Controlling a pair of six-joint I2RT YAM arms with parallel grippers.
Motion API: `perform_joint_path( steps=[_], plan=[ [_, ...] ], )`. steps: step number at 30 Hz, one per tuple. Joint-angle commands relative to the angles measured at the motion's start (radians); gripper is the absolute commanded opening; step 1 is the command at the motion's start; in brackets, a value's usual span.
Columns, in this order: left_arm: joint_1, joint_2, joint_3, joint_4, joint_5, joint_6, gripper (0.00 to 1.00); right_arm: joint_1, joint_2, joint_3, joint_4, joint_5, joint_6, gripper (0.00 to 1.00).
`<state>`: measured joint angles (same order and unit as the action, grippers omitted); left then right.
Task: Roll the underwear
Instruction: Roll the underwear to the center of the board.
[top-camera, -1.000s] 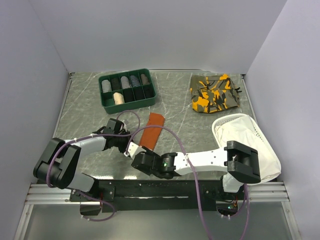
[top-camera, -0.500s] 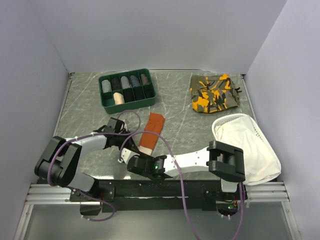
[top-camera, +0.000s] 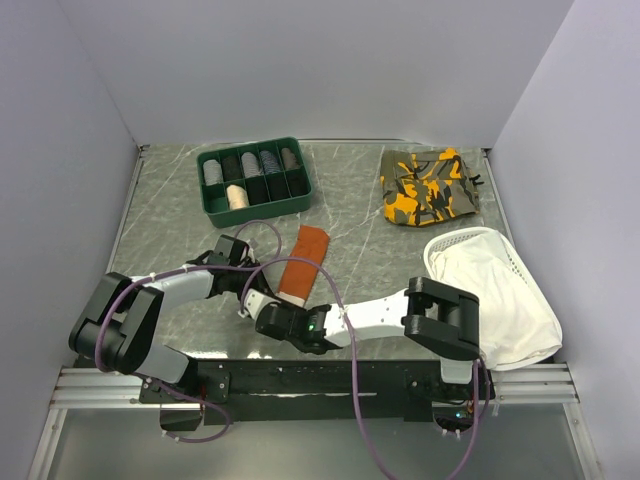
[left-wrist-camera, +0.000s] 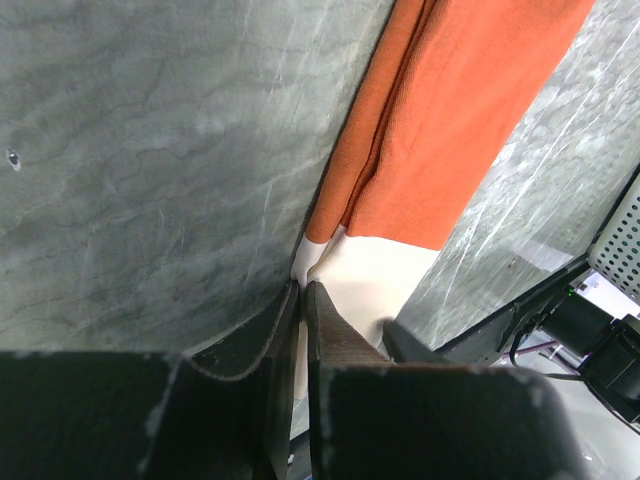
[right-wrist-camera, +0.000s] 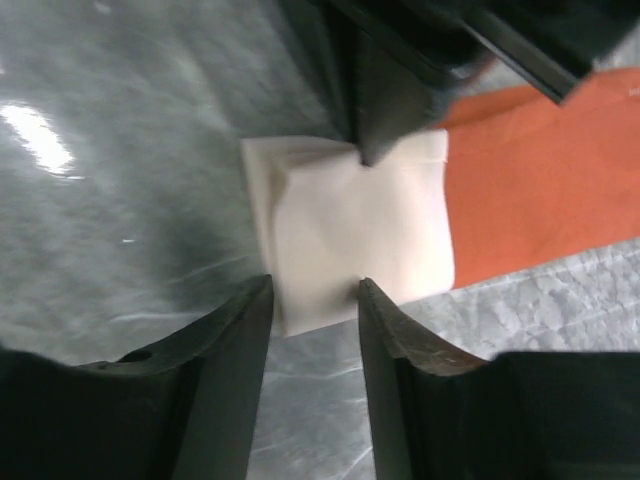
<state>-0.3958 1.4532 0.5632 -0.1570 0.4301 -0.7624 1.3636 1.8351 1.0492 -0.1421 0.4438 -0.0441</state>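
Note:
The underwear (top-camera: 303, 258) lies folded into a narrow rust-orange strip (left-wrist-camera: 460, 120) on the grey table, its cream waistband panel (right-wrist-camera: 350, 225) at the near end. My left gripper (left-wrist-camera: 302, 287) is shut on the left corner of that cream panel, with pale cloth showing between the fingers. It sits at the strip's near-left end (top-camera: 252, 296). My right gripper (right-wrist-camera: 313, 290) is open and low on the table, its jaws straddling the near edge of the cream panel. From above it lies just below the strip's near end (top-camera: 272, 318). The left fingers (right-wrist-camera: 385, 110) grip the panel's left side.
A green divided tray (top-camera: 213, 201) holding rolled items stands at the back left. An orange-and-olive camouflage garment (top-camera: 432, 187) lies at the back right. A white mesh basket with a white cloth in it stands on the right side. Purple cables loop over both arms.
My right arm has swung left and brought its gripper up to the cream end of the underwear, with the jaws somewhat narrower. The left gripper has kept its place and grip.

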Motion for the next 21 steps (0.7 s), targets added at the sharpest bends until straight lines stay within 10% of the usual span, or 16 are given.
perform_joint_path(
  steps=[1, 11, 21],
  plan=[
    [0.000, 0.018, -0.013, -0.050, -0.050, 0.040, 0.13, -0.018, -0.010, -0.018, 0.030, -0.005, 0.003, 0.45],
    [0.000, 0.027, -0.008, -0.046, -0.045, 0.041, 0.13, -0.017, -0.028, -0.049, 0.016, -0.082, 0.032, 0.41],
    [0.000, 0.027, -0.006, -0.050, -0.054, 0.041, 0.13, -0.011, -0.017, -0.040, 0.013, -0.111, 0.035, 0.17]
  ],
)
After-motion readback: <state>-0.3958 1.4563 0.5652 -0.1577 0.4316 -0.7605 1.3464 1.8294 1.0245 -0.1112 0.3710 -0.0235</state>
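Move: The underwear lies as a long folded strip. The near right corner of its cream waistband is right between the right gripper's open tips, level with them and about 1 cm below. The left fingertips, already on the waistband's folded left edge, are some 5 cm ahead of the right hand and 1 cm left. The strip's orange part centres roughly 11 cm ahead and 6 cm right. From the left hand, that corner lies about 5 cm back and 1 cm left. Close the right gripper from about half open to nearly shut, pinching the near right corner of the cream waistband. Edge it barely forward first, then ease it back about 1 cm while it sinks some 0.5 cm and tips about 5 degrees further down. Keep the left gripper still, holding its pinch on the folded left edge. ##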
